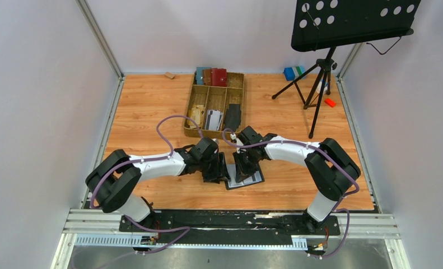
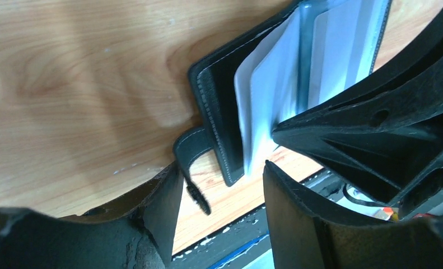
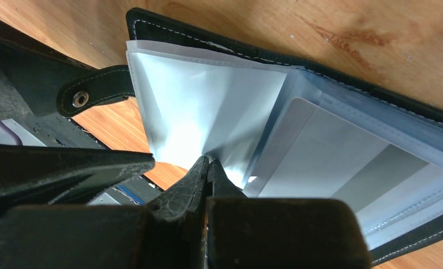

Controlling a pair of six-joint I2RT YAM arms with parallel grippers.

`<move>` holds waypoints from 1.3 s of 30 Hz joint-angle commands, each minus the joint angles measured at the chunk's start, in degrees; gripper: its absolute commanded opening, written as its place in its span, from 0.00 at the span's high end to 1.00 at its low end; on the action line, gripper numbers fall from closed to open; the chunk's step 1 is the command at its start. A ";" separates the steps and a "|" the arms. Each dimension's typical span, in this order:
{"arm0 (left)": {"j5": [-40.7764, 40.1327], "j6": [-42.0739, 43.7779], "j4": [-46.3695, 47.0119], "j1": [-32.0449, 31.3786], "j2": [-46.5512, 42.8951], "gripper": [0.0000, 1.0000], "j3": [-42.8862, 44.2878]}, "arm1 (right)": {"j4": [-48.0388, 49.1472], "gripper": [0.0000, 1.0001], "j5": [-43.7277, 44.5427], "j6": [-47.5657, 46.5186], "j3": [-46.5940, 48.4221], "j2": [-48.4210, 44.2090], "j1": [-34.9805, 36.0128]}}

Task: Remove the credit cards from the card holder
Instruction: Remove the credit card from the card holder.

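Observation:
The black card holder (image 1: 251, 180) lies open near the table's front edge, between my two grippers. Its grey-blue sleeve pages (image 3: 208, 112) fan upward. A light grey credit card (image 3: 331, 162) sits inside one sleeve, and whitish cards (image 2: 331, 50) show in the pages. My right gripper (image 3: 208, 162) is shut, pinching the edge of one sleeve page and holding it up. My left gripper (image 2: 219, 174) is open. The holder's cover corner (image 2: 222, 140) and closure tab (image 2: 191, 151) lie just beyond its fingertips, between them. In the overhead view the left gripper (image 1: 214, 168) and right gripper (image 1: 242, 165) almost touch.
A wooden compartment tray (image 1: 192, 106) stands behind the grippers. It holds red, brown and blue wallets (image 1: 210, 75), loose cards (image 1: 212, 119) and a long black flat piece (image 1: 232, 115). A music stand's tripod (image 1: 320, 84) stands at the back right, near a blue block (image 1: 290, 73) and a red piece (image 1: 329, 102).

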 commanded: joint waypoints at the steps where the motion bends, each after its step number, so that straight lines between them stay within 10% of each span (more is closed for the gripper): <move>1: 3.41 1.61 5.54 0.02 2.30 0.39 2.64 | 1.94 1.00 0.07 0.32 1.00 0.30 0.16; 17: -3.72 5.40 -2.55 1.60 1.97 0.99 6.10 | -1.46 1.00 2.06 -0.32 1.78 -9.84 -3.60; 23: -5.24 7.14 -5.68 1.60 1.70 1.00 8.12 | -7.53 0.98 12.40 -2.58 2.49 -17.69 -5.80; 27: -5.15 7.65 -5.82 1.60 1.58 1.00 8.48 | -10.62 0.83 16.50 -2.36 1.57 -20.52 -9.74; 33: -4.41 8.70 -6.25 1.60 2.08 1.00 9.05 | -8.01 0.23 3.95 -0.39 -5.58 -20.99 -21.75; 39: -3.73 10.21 -7.83 1.60 2.57 0.99 9.98 | 1.84 0.22 -9.96 -1.65 -14.35 -19.24 -30.21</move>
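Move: The card holder's strap lies about 2 cm ahead of the left hand, 1 cm to its right and 1 cm lower, with the open card holder's middle 8 cm to that hand's right and 1 cm ahead. The shut right fingers are at the near edge of the white left-hand sleeve; from them the striped card's middle is roughly 4 cm right and 1 cm ahead, the card holder's middle about 1 cm right and 1 cm ahead. The left hand eases forward and pinches the strap; the right lifts off, swings 12 cm right and opens. ##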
